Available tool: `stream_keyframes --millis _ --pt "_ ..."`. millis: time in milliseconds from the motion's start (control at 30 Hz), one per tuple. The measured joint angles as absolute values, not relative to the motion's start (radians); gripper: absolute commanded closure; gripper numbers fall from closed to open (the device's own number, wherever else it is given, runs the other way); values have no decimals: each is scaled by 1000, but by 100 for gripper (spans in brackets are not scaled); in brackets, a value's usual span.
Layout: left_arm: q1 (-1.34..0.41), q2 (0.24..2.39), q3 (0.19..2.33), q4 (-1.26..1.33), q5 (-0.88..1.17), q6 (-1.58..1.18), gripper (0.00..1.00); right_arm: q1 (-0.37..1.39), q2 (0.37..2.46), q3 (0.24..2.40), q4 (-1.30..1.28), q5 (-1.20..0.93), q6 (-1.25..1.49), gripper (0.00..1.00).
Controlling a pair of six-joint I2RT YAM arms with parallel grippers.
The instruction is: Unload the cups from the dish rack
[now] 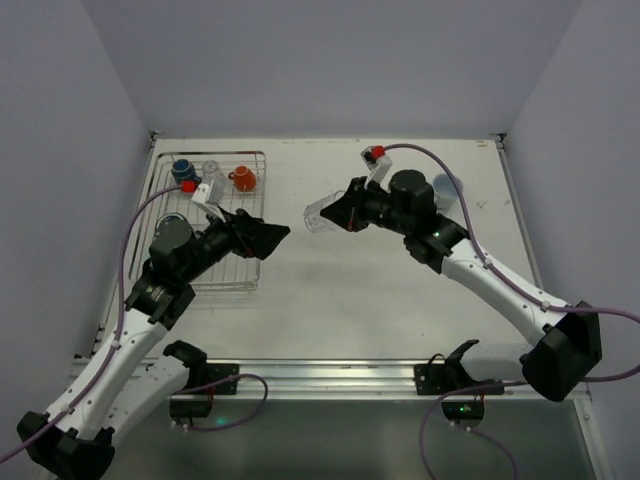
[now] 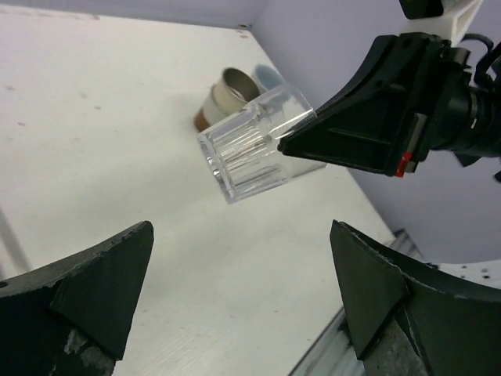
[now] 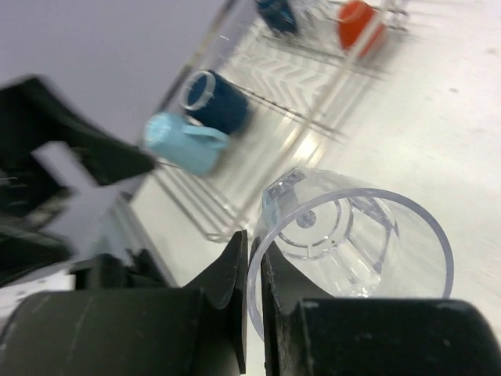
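My right gripper (image 1: pixel 336 213) is shut on the rim of a clear glass (image 1: pixel 317 216), one finger inside and one outside, and holds it tilted above the table's middle. The wrist view shows the same pinch, right gripper (image 3: pixel 256 258) on the glass (image 3: pixel 356 235). My left gripper (image 1: pixel 277 232) stands open and empty by the dish rack's (image 1: pixel 236 272) right edge, facing the held glass (image 2: pixel 254 149). In the rack are a dark blue mug (image 1: pixel 182 171), another clear glass (image 1: pixel 211 168), an orange mug (image 1: pixel 243 178) and a light blue cup (image 3: pixel 182 142).
Past the held glass, a cream cup (image 2: pixel 232 90) and a light blue cup (image 2: pixel 268 76) rest on the table at the right. Walls close in the table on the left, back and right. A metal rail (image 1: pixel 330 372) runs along the near edge.
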State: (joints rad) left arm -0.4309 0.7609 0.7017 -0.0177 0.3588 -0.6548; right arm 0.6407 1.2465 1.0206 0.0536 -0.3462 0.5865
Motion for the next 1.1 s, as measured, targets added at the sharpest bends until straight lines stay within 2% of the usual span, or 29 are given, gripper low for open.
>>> stream_keyframes --millis 167,333,600,833,867,933,1000,1033,1100 --pt "-433 636 748 -233 179 -495 1 641 1449 1277 -274 -190 406 100" --pt "-432 556 683 -331 41 -416 1 640 1725 1563 -539 -11 264 100" --pt "-420 582 659 -391 4 -366 1 640 2070 1814 -688 144 133 100" --pt "-396 570 658 -391 -4 -352 1 641 2195 1877 -696 185 80 100" --pt "-393 569 658 -391 -5 -350 1 642 2195 1877 -696 189 77 97" --pt "-390 570 658 -391 -8 -348 1 642 2197 1877 -694 194 73 79" --pt "-386 572 658 -391 -14 -347 1 642 2197 1872 -689 199 69 69" --pt "-384 574 658 -391 -22 -348 1 641 2196 1867 -686 201 68 52" --pt "-379 580 658 -392 -45 -348 1 641 2196 1854 -684 204 71 37"
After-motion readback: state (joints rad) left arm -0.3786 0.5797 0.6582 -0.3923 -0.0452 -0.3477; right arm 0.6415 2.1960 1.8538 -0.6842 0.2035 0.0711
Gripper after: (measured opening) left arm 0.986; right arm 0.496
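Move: The right gripper, already holding the clear cup, has bare table for it about 16 cm ahead, 5 cm to its right and 25 cm below. The white-brown cup stands about 17 cm right of that spot and 6 cm farther out, the pale blue cup 30 cm right of it, also 6 cm farther. From the empty left gripper, the front dark blue mug lies some 14 cm ahead, 28 cm left and 23 cm below; the light blue cup is 7 cm nearer the base than that mug. Lower the right gripper about 22 cm and forward some 15 cm to the bare table, tipping its fingers down about 60 degrees so that the clear cup comes upright; then open the fingers around its rim wall. Meanwhile, swing the open left gripper about 10 cm left, back towards the rack, sinking some 7 cm while turning counter-clockwise and tipping its fingers down. ##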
